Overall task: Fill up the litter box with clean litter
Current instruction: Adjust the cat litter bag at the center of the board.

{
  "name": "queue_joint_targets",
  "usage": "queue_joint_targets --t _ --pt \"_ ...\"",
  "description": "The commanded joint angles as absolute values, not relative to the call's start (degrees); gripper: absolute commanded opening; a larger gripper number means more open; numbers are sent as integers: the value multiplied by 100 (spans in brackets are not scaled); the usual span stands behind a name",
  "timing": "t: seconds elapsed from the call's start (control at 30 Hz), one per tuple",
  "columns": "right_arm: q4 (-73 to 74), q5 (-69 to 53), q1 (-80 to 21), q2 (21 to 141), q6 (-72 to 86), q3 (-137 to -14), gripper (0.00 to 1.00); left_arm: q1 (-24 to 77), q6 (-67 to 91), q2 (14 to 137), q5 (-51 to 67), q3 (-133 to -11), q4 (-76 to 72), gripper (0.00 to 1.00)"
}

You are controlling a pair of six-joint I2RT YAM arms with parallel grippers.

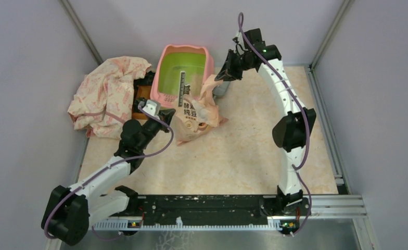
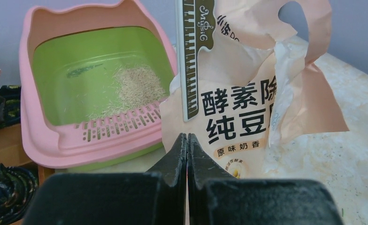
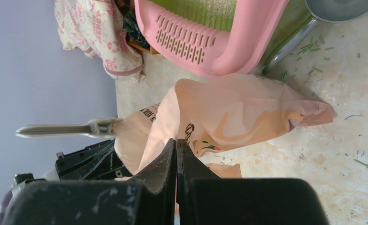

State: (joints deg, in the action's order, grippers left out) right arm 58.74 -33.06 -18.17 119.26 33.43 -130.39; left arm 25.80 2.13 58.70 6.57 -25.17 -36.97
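The litter box (image 1: 163, 58), pink-rimmed and lime-green inside, stands at the back of the table. A thin patch of clean litter (image 2: 137, 86) lies on its floor. The peach litter bag (image 1: 196, 112) with bold Chinese lettering leans against the box's near right corner, a ruler-marked clip strip (image 2: 191, 56) across its front. My right gripper (image 1: 220, 77) is shut on the bag's upper corner and holds it up; the film runs between its jaws (image 3: 176, 140). My left gripper (image 2: 187, 137) is shut beside the bag's left edge, with nothing between its jaws.
A crumpled floral cloth (image 1: 111, 94) lies left of the box over dark patterned things (image 2: 3, 187). A silver metal scoop (image 3: 332, 7) rests on the table right of the box. Grey walls close in on three sides. Green specks dot the tabletop (image 3: 313, 70).
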Motion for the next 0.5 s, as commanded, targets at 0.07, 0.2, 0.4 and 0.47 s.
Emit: queue_joint_targets --t 0.07,0.2,0.4,0.47 --pt "5972 -3695 -1762 11619 2926 -13492 0 2478 474 6139 1377 -2422 -4286 0" --pt "5952 -3538 -1708 11481 2895 -13461 0 2379 635 6372 1478 -2329 -4571 11" --pt "6097 -3136 -1698 11405 2750 -13565 31 2273 751 6500 1677 -2375 -4708 21" --pt "6104 -3062 -1698 11313 2766 -13562 32 2238 787 6596 1781 -2426 -4799 21"
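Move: The bag's middle lies about 8 cm to the right of the left gripper, some 2 cm ahead and 8 cm lower. The bag clip is roughly 6 cm ahead, 4 cm right and 4 cm above it; the litter box is about 15 cm ahead, 3 cm right and well below. The right gripper holds the bag's top edge, with the bag's middle 7 cm left, 11 cm back and 14 cm lower; the scoop lies almost straight beneath. Lower the left gripper about 2.5 cm, easing 1 cm right towards the bag's near left side, turning slightly clockwise and parting the shut fingers by about a fifth. With the right, keep the pinch on the bag's top edge through a lift of some 1.5 cm, then open the fingers to about a third to let go, easing right. ##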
